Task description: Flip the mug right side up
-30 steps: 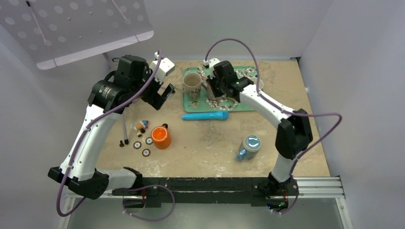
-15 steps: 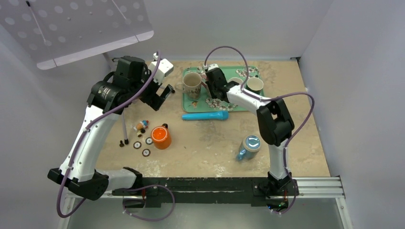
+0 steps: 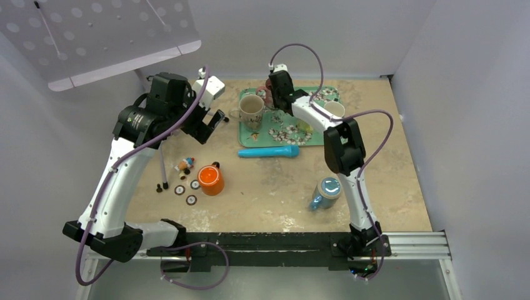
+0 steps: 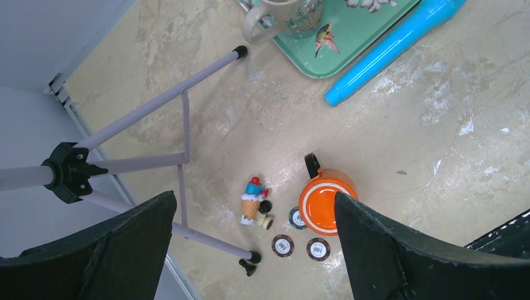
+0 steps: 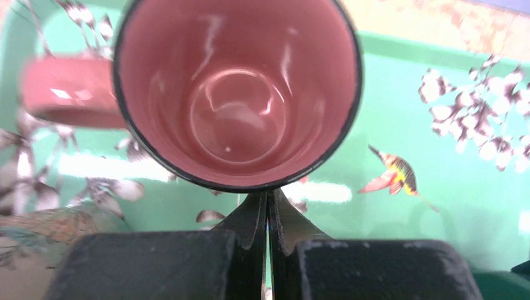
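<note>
An orange mug stands upside down on the table's left half; in the left wrist view its white-ringed base faces up. My left gripper hangs open well above and behind it, nothing between its fingers. My right gripper is at the back of the green floral tray. It is shut, its tips against the outer rim of a pink mug whose mouth faces the camera. In the top view that pink mug is mostly hidden under the gripper.
A beige mug and a small cup stand upright on the tray. A blue cylinder lies in front of it. An upside-down blue mug is at the right. An ice-cream toy, poker chips and tripod legs sit left.
My right arm has swung from the tray's middle to its back edge, coming down lower, gripper staying shut. The left arm has barely moved and stays open.
</note>
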Controlling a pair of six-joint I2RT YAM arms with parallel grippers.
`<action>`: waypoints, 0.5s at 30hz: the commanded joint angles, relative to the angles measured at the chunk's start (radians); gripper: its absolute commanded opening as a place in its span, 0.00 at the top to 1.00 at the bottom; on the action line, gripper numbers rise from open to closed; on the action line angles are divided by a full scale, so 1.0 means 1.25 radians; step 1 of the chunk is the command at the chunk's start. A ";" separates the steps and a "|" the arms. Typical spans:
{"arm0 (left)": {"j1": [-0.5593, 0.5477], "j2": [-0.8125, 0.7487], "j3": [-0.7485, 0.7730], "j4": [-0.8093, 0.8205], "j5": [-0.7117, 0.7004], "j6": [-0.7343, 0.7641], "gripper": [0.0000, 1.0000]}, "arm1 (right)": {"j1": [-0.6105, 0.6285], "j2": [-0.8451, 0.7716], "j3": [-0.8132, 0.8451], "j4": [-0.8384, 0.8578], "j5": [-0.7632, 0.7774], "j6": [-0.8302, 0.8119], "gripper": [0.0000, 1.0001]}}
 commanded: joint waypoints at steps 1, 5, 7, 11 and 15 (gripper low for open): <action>0.011 -0.001 0.006 0.005 -0.008 0.013 0.00 | -0.004 -0.086 0.051 0.006 -0.067 -0.003 1.00; 0.013 -0.002 0.005 0.004 -0.006 0.013 0.00 | 0.009 -0.259 -0.182 0.079 -0.112 -0.012 1.00; 0.013 -0.002 0.006 0.004 -0.003 0.011 0.00 | 0.015 -0.346 -0.293 0.104 -0.132 -0.018 1.00; 0.013 0.000 0.014 0.002 0.008 0.006 0.00 | 0.022 -0.494 -0.454 0.075 -0.134 -0.001 1.00; 0.013 0.007 0.022 0.002 0.028 0.000 0.00 | 0.023 -0.584 -0.572 0.032 -0.095 0.051 1.00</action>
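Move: The pink mug, upright on the tray, lies about 5 cm ahead of the right hand's shut fingertips and 1 cm to the left, its middle some 4 cm lower. The flowered mug stands 11 cm left and 4 cm back, the yellow-green mug 10 cm right and 5 cm back. The upturned blue mug is far back, about 36 cm, and 16 cm right. From the left hand, the pink mug lies some 33 cm ahead, 25 cm right and 28 cm below. The pink mug is left by the right hand, whose shut fingertips come free of its near side: they first rise a couple of centimetres almost straight up, then draw back and up together, towards the robot and away from the far edge, ending about 13 cm back, 10 cm higher and a little to the right. The fingers stay shut; the wrist turns some 10 degrees counter-clockwise, its left side lifting slightly. ##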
